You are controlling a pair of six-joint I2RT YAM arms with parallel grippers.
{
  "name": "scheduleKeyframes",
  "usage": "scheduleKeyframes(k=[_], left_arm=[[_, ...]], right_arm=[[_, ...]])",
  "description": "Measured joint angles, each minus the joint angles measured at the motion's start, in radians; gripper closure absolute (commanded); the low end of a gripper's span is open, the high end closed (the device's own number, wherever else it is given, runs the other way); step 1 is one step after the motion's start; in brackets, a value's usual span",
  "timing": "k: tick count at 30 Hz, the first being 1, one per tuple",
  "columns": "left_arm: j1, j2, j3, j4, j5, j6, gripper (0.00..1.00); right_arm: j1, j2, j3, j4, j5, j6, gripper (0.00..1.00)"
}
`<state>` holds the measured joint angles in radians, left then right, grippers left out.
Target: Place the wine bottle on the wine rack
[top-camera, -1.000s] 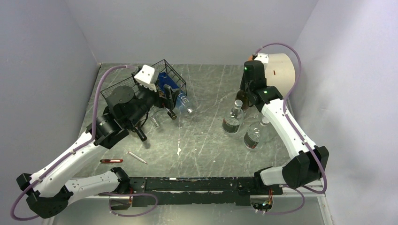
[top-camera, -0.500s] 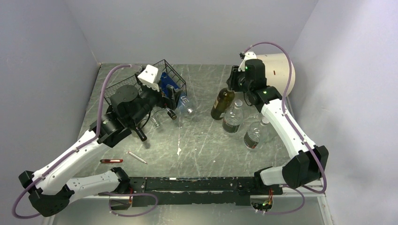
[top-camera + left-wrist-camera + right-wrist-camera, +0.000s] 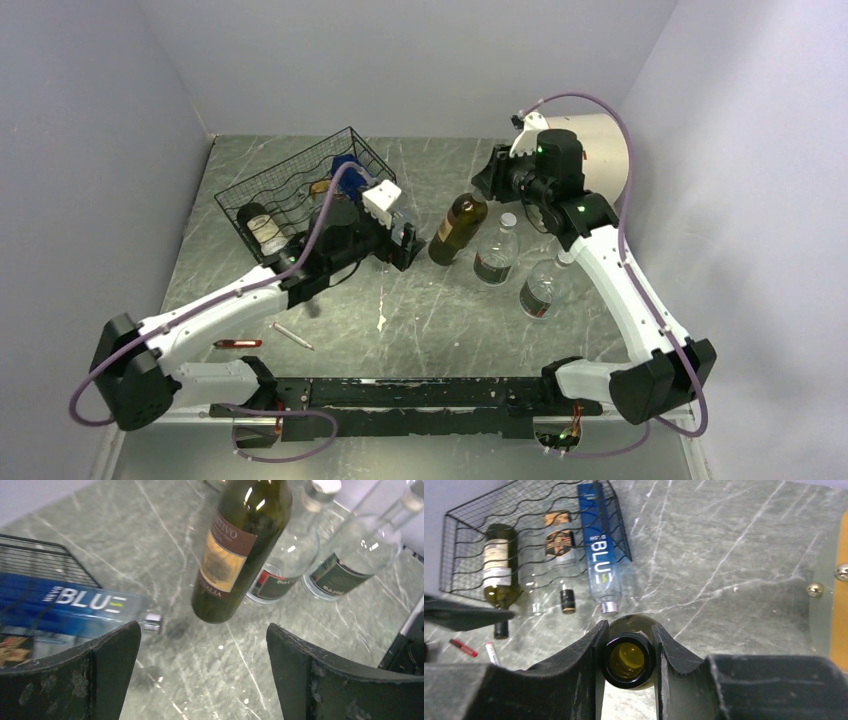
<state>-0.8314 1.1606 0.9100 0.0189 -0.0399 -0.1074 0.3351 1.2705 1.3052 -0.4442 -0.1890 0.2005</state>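
Observation:
The wine bottle (image 3: pixel 455 228) is dark green with a tan and brown label. It hangs tilted over the middle of the table, and my right gripper (image 3: pixel 497 180) is shut on its neck. In the right wrist view the fingers (image 3: pixel 594 650) clamp the neck just below the open mouth of the bottle (image 3: pixel 627 661). My left gripper (image 3: pixel 408 245) stands open just left of the bottle's base, with nothing between its fingers (image 3: pixel 115 650). The bottle (image 3: pixel 235 555) hangs ahead of it. The black wire wine rack (image 3: pixel 290 170) sits at the back left.
The rack (image 3: pixel 459 545) holds a green bottle (image 3: pixel 499 575), a clear bottle (image 3: pixel 556 540) and a blue bottle (image 3: pixel 599 555). Two clear bottles (image 3: pixel 497 255) (image 3: pixel 545 285) stand right of centre. A white cylinder (image 3: pixel 605 150) stands at the back right. Two pens (image 3: pixel 237 343) (image 3: pixel 290 335) lie near the front left.
My right gripper has lifted the wine bottle and carried it left, tilting it. My left arm has swung off the rack toward the table's middle, gripper open.

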Motion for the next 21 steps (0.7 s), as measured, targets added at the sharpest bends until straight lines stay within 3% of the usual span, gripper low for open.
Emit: scheduleKeyframes(k=[11,21], left_arm=[[0.000,0.230,-0.010,0.153,0.260,-0.052,0.00],[-0.001,0.246,-0.067,0.306,0.363,-0.080,0.01]], right_arm=[[0.000,-0.099,0.000,-0.064,-0.184,-0.004,1.00],[0.000,-0.126,-0.004,-0.074,-0.367,-0.024,1.00]])
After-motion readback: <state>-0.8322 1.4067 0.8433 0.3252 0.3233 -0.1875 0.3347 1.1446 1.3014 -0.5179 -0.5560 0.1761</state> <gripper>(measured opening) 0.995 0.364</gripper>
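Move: The right gripper already holds the wine bottle by its neck; the bottle's middle hangs about 12 cm below that hand, 4 cm back and 3 cm left. From the open left gripper, that middle is some 7 cm ahead, 10 cm right and 9 cm lower. A clear bottle stands 4 cm ahead, 15 cm right and 13 cm below the left hand; the blue bottle on the wine rack lies about 17 cm ahead, 8 cm left and 18 cm down. Bring the left gripper about 7 cm right and 6 cm down to the wine bottle's body, drawing back slightly and turning it some 20 degrees clockwise, fingers kept wide open. Meanwhile keep the right pinch on the neck and carry the bottle back about 7 cm, also left and up, turning that hand some 20 degrees counter-clockwise to present the body between the left fingers. ##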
